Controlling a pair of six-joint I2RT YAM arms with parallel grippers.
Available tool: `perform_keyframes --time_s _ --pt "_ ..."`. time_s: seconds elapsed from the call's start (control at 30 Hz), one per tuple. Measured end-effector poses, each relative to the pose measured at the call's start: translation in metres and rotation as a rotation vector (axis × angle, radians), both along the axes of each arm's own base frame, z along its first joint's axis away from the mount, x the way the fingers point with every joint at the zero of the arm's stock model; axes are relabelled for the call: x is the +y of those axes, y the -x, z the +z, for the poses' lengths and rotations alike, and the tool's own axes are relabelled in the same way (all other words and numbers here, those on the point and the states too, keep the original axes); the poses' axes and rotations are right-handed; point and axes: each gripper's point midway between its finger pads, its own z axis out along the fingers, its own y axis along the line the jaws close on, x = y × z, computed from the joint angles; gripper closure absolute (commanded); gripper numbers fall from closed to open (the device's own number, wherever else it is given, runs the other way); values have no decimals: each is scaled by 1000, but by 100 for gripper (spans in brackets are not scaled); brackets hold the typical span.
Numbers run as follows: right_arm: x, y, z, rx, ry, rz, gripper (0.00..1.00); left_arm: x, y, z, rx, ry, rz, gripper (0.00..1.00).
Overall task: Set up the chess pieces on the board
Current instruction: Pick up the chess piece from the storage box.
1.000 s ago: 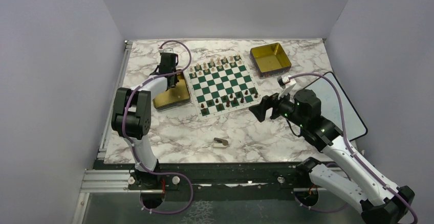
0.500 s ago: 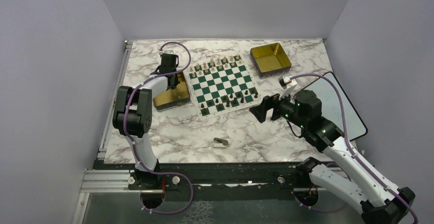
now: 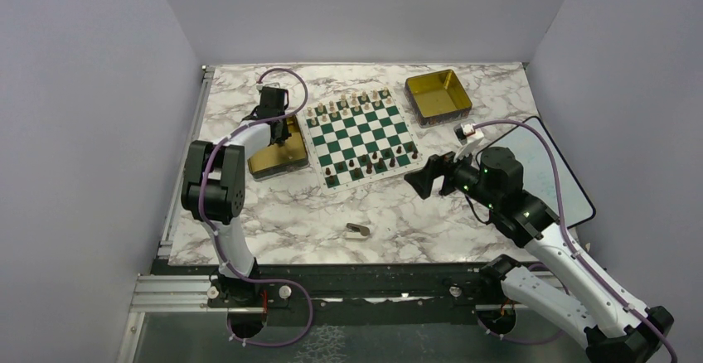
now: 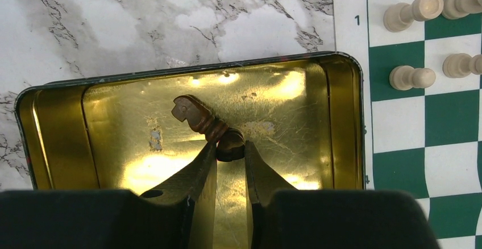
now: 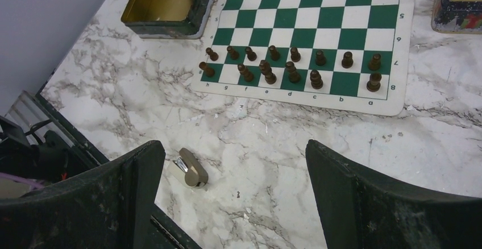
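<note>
In the left wrist view my left gripper point(image 4: 230, 146) is shut on the round base of a dark brown knight point(image 4: 196, 115). The knight lies tilted over the floor of a gold tin point(image 4: 341, 118), and whether it touches the floor I cannot tell. From above, that gripper point(image 3: 275, 127) sits over the tin point(image 3: 278, 162) just left of the board point(image 3: 358, 135). Several dark chess pieces point(image 5: 290, 70) stand in two rows on the board's near side point(image 5: 318, 10). Cream pieces point(image 4: 412, 77) line the far side. My right gripper point(image 3: 419, 179) hangs open right of the board's near corner, holding nothing point(image 5: 233, 146).
A second gold tin point(image 3: 438, 95) stands at the back right of the board. A small beige object point(image 3: 358, 230) lies on the marble near the front edge. A dark-framed flat panel point(image 3: 539, 164) lies at the table's right side.
The right arm has drifted slightly to the right. The left arm has barely moved.
</note>
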Motion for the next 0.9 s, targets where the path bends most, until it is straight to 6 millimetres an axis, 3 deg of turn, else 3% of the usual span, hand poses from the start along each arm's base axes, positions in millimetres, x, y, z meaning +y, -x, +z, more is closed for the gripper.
perform_keyframes --time_s 0.3,0.9 --pt "1 0 0 11 -13 -5 0 -2 10 10 18 9 -12 83" --pt "2 0 2 60 -73 -47 0 -18 23 81 -88 65 -137 83"
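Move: Ahead of the left hand, which already holds a dark knight low inside the storage box, the loose knight lies about 3 cm forward, 2 cm left and slightly lower, its base close against the held one. The board's nearer empty knight square (g8) is roughly 13 cm back, 19 cm right and 3 cm below; the dark corner pawn lies some 11 cm back and 14 cm right, 2 cm lower. From the right hand that square is around 12 cm ahead, 23 cm left and 21 cm below. Drawing back about 1 cm low in the box, the left hand then lifts the pinched knight away from the box floor, gathering speed to about 8 cm up. It also drifts some 2 cm back and to the right, turning roughly 10 degrees counter-clockwise while the fingers keep their hold. ##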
